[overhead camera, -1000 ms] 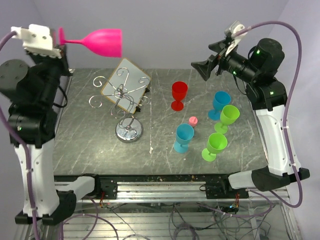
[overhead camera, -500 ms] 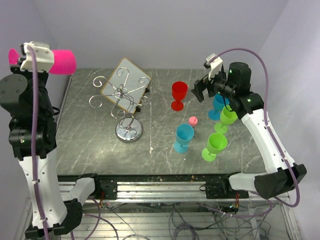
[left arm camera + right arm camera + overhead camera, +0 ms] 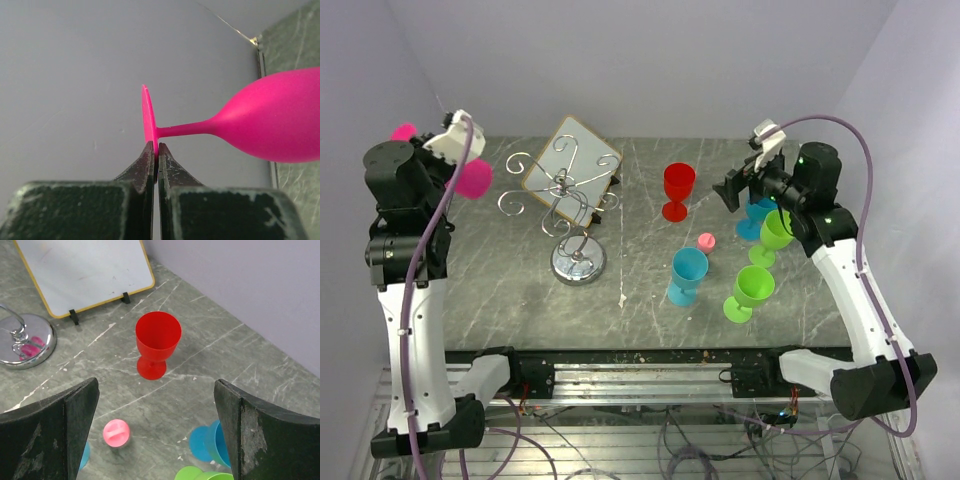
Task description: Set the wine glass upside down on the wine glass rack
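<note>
A pink wine glass (image 3: pixel 280 125) hangs sideways in the air, with my left gripper (image 3: pixel 156 150) shut on the rim of its round foot (image 3: pixel 147 112). In the top view the glass (image 3: pixel 472 178) is over the table's far left edge, bowl slanting down and to the right, and the left gripper (image 3: pixel 412 140) is at its foot. The wine glass rack (image 3: pixel 565 195), silver wire hooks on a shiny disc base (image 3: pixel 578 262), stands to the right of the glass, apart from it. My right gripper (image 3: pixel 732 190) hovers open above the right half of the table. In its own view the right gripper (image 3: pixel 156 384) holds nothing.
A red glass (image 3: pixel 678 190) stands mid-table, with two blue glasses (image 3: pixel 688 275) (image 3: pixel 760 208) and two green ones (image 3: pixel 778 232) (image 3: pixel 752 290) to the right. A small pink cap (image 3: pixel 706 241) lies between them. A white board (image 3: pixel 575 160) leans behind the rack.
My left arm has swung the pink glass down from high up and turned its bowl toward the table. My right arm has come down and forward over the glasses, staying open.
</note>
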You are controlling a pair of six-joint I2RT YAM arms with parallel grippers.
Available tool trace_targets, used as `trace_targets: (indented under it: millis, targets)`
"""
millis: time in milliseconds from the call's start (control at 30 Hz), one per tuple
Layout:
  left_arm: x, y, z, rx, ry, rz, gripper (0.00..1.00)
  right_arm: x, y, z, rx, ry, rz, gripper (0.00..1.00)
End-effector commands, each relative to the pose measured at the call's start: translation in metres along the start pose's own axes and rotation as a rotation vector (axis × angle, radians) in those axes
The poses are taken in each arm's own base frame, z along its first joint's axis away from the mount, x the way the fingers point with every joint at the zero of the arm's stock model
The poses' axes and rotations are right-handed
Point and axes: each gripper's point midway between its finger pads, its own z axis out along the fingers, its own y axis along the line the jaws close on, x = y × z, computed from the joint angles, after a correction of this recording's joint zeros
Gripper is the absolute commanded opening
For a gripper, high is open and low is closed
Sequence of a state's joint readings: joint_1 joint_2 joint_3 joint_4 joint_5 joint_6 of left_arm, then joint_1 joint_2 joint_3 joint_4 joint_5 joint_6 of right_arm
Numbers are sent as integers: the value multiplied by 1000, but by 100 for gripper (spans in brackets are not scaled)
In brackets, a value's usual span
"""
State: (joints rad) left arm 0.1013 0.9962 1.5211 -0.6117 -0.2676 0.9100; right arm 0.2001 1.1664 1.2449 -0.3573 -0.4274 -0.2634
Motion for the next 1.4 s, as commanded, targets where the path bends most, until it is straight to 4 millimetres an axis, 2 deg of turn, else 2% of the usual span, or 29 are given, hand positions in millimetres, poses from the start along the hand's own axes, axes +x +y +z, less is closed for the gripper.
trace_targets:
  millis: [0, 167, 333, 400, 533, 633, 700, 933, 1167, 1367]
  targets:
    - [5, -30, 10, 133, -30, 206, 7, -9, 9, -6, -70, -74, 18, 98]
    - [4, -65, 15, 280, -94, 344, 7, 10, 11, 3, -82, -44, 14, 97]
    - [-21, -97, 11, 428, -228, 372, 7, 19, 23, 6, -141, -46, 19, 96]
    - [-34, -106, 6, 482, -297, 394, 7, 20, 24, 5, -146, -51, 11, 96]
    - [-46, -129, 0, 582, -390, 468, 7, 27, 23, 7, -140, -40, 10, 96]
    - [-54, -136, 1, 616, -438, 500, 7, 29, 25, 8, -155, -37, 13, 96]
    - [-67, -145, -3, 644, -501, 510, 7, 31, 27, 8, -159, -36, 11, 96]
    - [-88, -162, -9, 707, -620, 540, 7, 30, 28, 6, -167, -47, 4, 95]
    - [-109, -168, -7, 720, -706, 527, 11, 32, 28, 6, -173, -44, 8, 95]
    - [-116, -170, 6, 699, -705, 536, 12, 34, 27, 6, -175, -41, 13, 95]
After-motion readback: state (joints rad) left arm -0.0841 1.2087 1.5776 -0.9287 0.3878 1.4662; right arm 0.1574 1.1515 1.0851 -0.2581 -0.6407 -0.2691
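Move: The left hand already holds the pink wine glass by its foot, bowl low. The left side of the wine glass rack's top lies about 16 cm to its right, 5 cm ahead and 12 cm lower; the rack's centre hub is some 23 cm right, 2 cm ahead and 13 cm lower. The whiteboard stands roughly 18 cm ahead, 22 cm right, far below. From the right hand, that rack side lies about 38 cm left, roughly level fore-and-aft and in height. Bring the left gripper down first, some 8 cm, then sweep it about 16 cm right with a little forward reach, carrying the pink glass by its foot in among the rack's left hooks. Swing the wrist clockwise about 55 degrees as you go and tip the fingers downward; keep them round the foot, easing the squeeze at the end. Let the empty right hand sink about 4 cm. ##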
